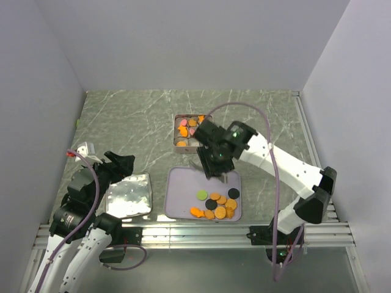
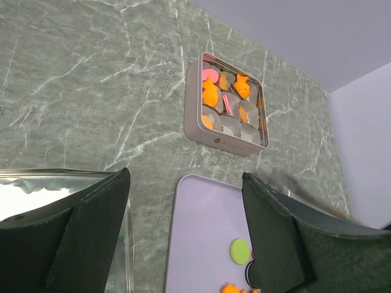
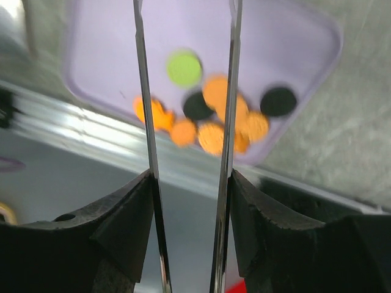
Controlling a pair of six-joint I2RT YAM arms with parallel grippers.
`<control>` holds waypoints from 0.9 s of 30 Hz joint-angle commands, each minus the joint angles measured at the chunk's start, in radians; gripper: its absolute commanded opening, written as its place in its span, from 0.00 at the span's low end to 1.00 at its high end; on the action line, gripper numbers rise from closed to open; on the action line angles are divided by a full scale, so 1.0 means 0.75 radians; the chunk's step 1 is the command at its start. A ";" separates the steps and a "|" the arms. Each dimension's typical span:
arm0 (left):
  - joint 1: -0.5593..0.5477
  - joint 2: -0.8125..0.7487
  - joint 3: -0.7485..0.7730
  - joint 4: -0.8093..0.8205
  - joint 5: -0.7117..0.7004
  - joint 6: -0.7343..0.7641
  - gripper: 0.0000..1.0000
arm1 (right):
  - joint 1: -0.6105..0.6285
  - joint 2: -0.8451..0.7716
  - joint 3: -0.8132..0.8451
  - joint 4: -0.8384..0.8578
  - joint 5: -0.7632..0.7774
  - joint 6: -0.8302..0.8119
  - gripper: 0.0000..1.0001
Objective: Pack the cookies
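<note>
Loose cookies (image 1: 219, 206) lie in a heap at the near right of a lavender tray (image 1: 183, 189): orange ones, a green round (image 1: 201, 195) and black rounds. More cookies (image 1: 188, 126) sit in white paper cups inside the square tin (image 1: 181, 144) behind the tray. My right gripper (image 1: 211, 163) hangs over the tray's far edge, half open around thin metal tongs (image 3: 141, 91). The blades frame the cookies (image 3: 214, 116) below, and their tips run out of the wrist view. My left gripper (image 1: 119, 165) is open and empty, left of the tray. It (image 2: 185, 177) looks toward the tin (image 2: 226, 137).
A shiny metal lid (image 1: 129, 195) lies flat at the near left, beside my left gripper, and its edge shows in the left wrist view (image 2: 36, 189). Grey walls close in the marbled table (image 1: 134, 116) on three sides. An aluminium rail (image 1: 195, 235) runs along the near edge.
</note>
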 commanded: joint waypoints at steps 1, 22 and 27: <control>-0.004 0.030 0.020 0.024 0.008 0.001 0.78 | 0.065 -0.141 -0.169 -0.019 0.035 0.091 0.56; -0.004 0.016 0.012 0.049 0.075 0.024 0.79 | 0.309 -0.166 -0.372 -0.003 -0.037 0.202 0.56; -0.004 0.026 0.012 0.055 0.092 0.030 0.80 | 0.336 -0.125 -0.376 0.016 -0.047 0.198 0.56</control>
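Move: The green cookie lies about 9 cm back from the right hand, 3 cm to its left and roughly 16 cm below. Level with that cookie and 5 cm to its right is an orange cookie; the near black cookie lies 4 cm nearer the base and 4 cm to the right of the green one. The fish cookie is some 16 cm back and 5 cm left of the hand. From the left hand, the green cookie is about 13 cm back and 26 cm right. Back towards its base and downwards, the right hand sweeps empty from between the box and the purple tray to over the cookies, about 10 cm back and 5 cm down. It starts fast, bearing right, then slows and edges left over the green cookie; the wrist brings the long metal blades some 10 degrees nearer vertical, and they stay open. ##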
